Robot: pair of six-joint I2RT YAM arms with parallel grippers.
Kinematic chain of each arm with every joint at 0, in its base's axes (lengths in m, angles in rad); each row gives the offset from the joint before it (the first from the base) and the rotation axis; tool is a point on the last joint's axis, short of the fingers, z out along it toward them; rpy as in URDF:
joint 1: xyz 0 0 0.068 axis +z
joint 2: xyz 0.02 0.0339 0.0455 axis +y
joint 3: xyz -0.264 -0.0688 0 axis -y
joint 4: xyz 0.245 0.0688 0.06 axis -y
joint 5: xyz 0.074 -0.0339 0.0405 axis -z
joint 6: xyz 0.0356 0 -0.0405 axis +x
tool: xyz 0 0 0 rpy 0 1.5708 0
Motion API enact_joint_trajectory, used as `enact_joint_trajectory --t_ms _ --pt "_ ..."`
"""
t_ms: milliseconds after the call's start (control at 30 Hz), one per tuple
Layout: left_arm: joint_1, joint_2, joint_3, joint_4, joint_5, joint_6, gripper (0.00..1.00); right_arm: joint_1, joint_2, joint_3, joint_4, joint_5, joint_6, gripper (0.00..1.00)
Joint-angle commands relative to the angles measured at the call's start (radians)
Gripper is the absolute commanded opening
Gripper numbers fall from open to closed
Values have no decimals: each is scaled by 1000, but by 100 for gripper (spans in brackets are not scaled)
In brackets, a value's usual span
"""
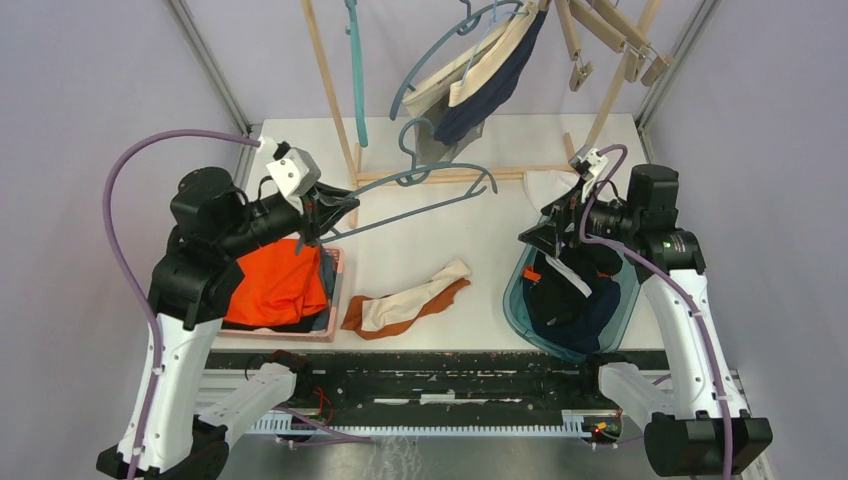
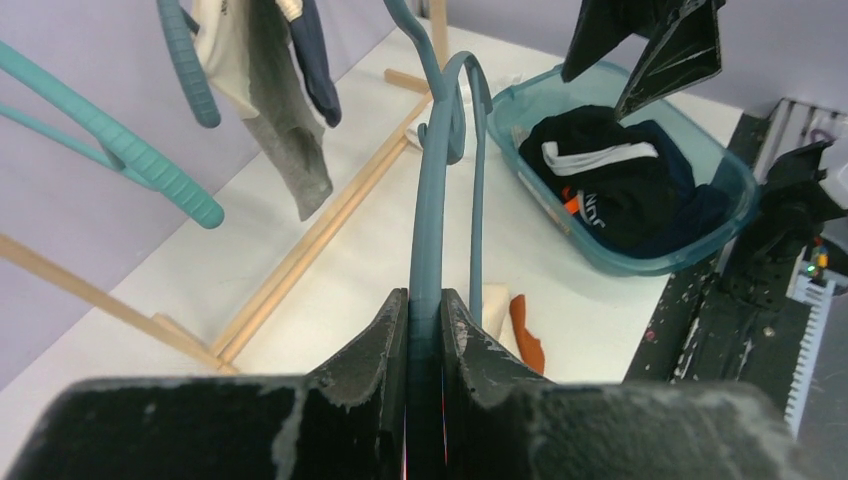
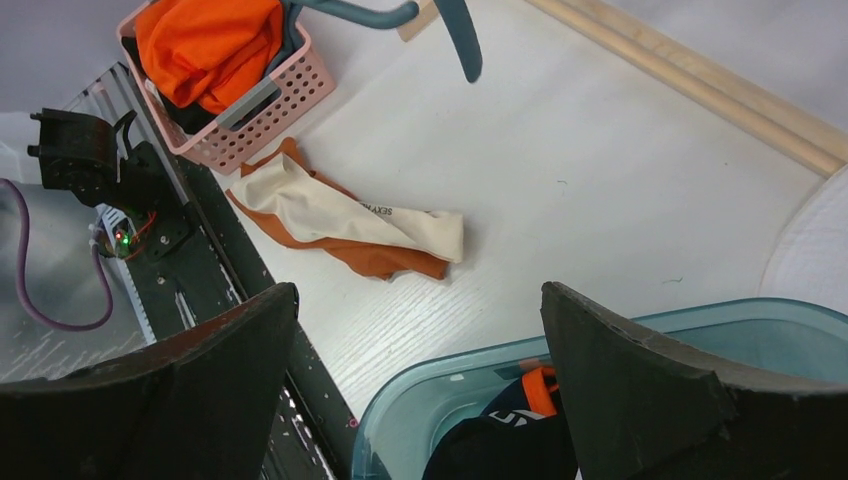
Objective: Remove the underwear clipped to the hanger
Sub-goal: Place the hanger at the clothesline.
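My left gripper (image 1: 318, 222) is shut on the end of a blue-grey hanger (image 1: 430, 190), which juts out over the table with no cloth on it; the bar sits pinched between the jaws (image 2: 425, 310). Cream, navy and grey underwear (image 1: 490, 70) hang from other hangers on the rack behind. One orange and cream pair (image 1: 410, 298) lies flat on the table. My right gripper (image 3: 418, 300) stands wide open and holds nothing, above the far-left corner of a teal bin (image 3: 440, 390) that contains dark underwear (image 2: 610, 185).
A pink basket (image 1: 335, 290) with a bright orange cloth (image 1: 275, 280) sits under my left arm. The wooden rack (image 1: 330, 90) stands across the back, with wooden clothespins (image 1: 600, 30) and a teal hanger (image 2: 120, 150) hanging from it.
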Motion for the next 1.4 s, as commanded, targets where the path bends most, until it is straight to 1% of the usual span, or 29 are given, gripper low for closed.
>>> enact_joint_trajectory --t_ms 0,233,367,467,700,1133,1233,1367 --pt "-3 -10 99 -131 -77 129 3 12 18 72 -49 -24 -58 100" --pt "-3 -11 206 -272 -198 174 3 20 23 53 -52 -12 -61 100" --pt "-3 -8 264 -343 -369 189 3 20 12 27 -39 5 -62 100" --pt "-3 1 277 -351 -476 183 3 20 13 20 -36 12 -64 100" --pt "-3 24 293 -301 -526 117 3 20 13 7 -35 27 -70 100" --pt "-3 136 383 -221 -669 100 3 20 13 1 -40 31 -82 100" --pt "-2 147 388 -199 -667 93 3 20 10 -3 -42 37 -88 100" --pt "-3 183 429 -197 -614 77 3 20 11 -5 -42 37 -90 100"
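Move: From the left hand, still gripping one lower corner of the grey-blue hanger, the left part of the clothesline lies about 30 cm ahead, 5 cm right and 15 cm up. The teal hanger on it has its middle some 28 cm ahead, 5 cm right and 4 cm up; the hanging underwear is roughly 25 cm ahead, 22 cm right and level in height. From the right hand that clothesline spot lies some 26 cm ahead, 40 cm left and 28 cm up. Keeping its grip, the left hand carries the hanger 10 cm left, turning counter-clockwise, then forward towards the clothesline. ##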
